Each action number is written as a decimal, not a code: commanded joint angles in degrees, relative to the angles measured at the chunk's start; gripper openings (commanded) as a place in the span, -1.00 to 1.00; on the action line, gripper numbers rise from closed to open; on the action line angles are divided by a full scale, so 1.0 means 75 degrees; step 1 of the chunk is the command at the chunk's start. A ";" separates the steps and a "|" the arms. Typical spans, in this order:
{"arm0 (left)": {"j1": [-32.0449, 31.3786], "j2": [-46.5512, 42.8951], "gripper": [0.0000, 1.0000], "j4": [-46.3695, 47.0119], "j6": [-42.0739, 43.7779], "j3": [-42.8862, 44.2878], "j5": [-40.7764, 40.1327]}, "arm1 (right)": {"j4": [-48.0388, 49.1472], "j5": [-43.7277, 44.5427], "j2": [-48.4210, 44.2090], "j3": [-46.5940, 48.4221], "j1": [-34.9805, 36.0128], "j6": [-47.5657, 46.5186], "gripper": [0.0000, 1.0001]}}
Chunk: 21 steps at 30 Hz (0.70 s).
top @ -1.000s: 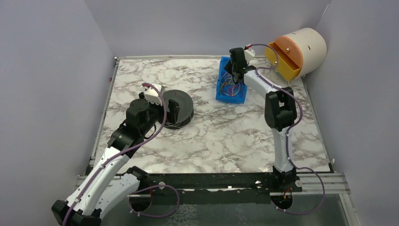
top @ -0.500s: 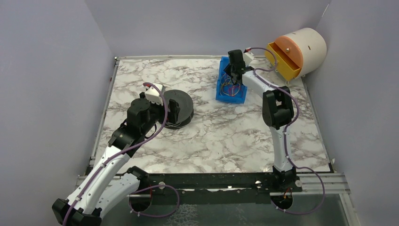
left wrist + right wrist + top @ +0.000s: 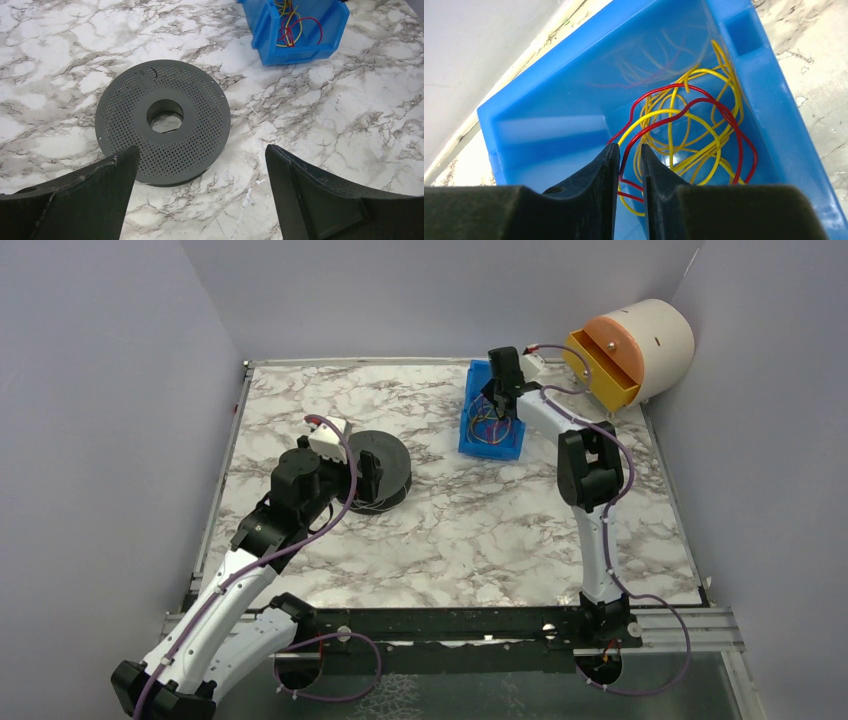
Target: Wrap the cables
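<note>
The cables, thin red (image 3: 739, 152) and yellow (image 3: 684, 150) wires, lie tangled inside a blue bin (image 3: 774, 115) at the back of the table (image 3: 470, 530). My right gripper (image 3: 629, 150) reaches down into that bin (image 3: 490, 445). Its fingers stand a narrow gap apart, and a red cable runs through the gap. My left gripper (image 3: 201, 150) hovers wide open and holds nothing, just in front of a dark perforated spool (image 3: 200, 100) that lies flat on the marble. From above, the left gripper (image 3: 372, 472) sits at the spool's (image 3: 385, 455) near edge.
A cream cylinder with an orange front and an open yellow drawer (image 3: 640, 345) stands at the back right corner, close behind the right arm. Grey walls close in the table on the left, back and right.
The right gripper's fingers have drawn closer together around the red cable, and the right wrist has shifted slightly inside the bin. The left arm has not moved.
</note>
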 commanded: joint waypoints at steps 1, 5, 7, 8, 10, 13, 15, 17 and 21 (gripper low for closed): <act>-0.0042 0.0009 0.98 0.0072 0.0034 0.0098 0.0120 | 0.0072 -0.0106 0.0191 0.0197 -0.0052 0.0252 -0.56; -0.0042 0.0010 0.98 0.0075 0.0036 0.0095 0.0116 | 0.0353 -0.0190 -0.0158 -0.0156 -0.0050 0.0299 -0.97; -0.0042 -0.0001 0.98 0.0066 0.0036 0.0101 0.0107 | 0.0527 -0.0266 -0.0427 -0.0377 -0.0053 0.0300 -0.98; -0.0043 -0.0005 0.98 0.0075 0.0036 0.0099 0.0108 | 0.0627 -0.0310 -0.0567 -0.0484 -0.0050 0.0284 -0.98; -0.0043 -0.0032 0.98 0.0070 0.0036 0.0095 0.0113 | 0.0721 -0.0354 -0.0841 -0.0608 -0.0050 0.0228 -0.98; -0.0046 -0.0086 0.98 0.0076 0.0024 0.0096 0.0122 | 0.0708 -0.0350 -0.1223 -0.0709 -0.0050 0.0126 -0.98; -0.0042 -0.0111 0.98 0.0069 0.0024 0.0095 0.0132 | 0.0789 -0.0315 -0.1561 -0.0882 -0.0050 0.0070 -0.98; -0.0042 -0.0140 0.98 0.0072 0.0013 0.0095 0.0164 | 0.0950 -0.0270 -0.1938 -0.1130 -0.0053 -0.0017 -0.98; -0.0042 -0.0195 0.98 0.0076 0.0001 0.0109 0.0209 | 0.1041 -0.0247 -0.2628 -0.1378 -0.0051 -0.0143 -0.98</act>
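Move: The red cable's near strand runs between the right hand's part-closed fingertips, about 1 cm below the hand point. The yellow cable tangle lies roughly 5 cm back, 1 cm right and 4 cm lower; the blue bin's middle is about 5 cm back, 1 cm right and 4 cm down. The grey spool stands some 17 cm back and 24 cm left. From the left hand, the strand is about 33 cm ahead, 27 cm right and 17 cm below. Staying nearly in place down in the bin's far half, the right hand shuts its fingers from about a third open and pinches the red cable. It then rises, faster and faster, by about 8 cm with the cable held, drawing back some 2 cm as the fingertips tilt up slightly. ##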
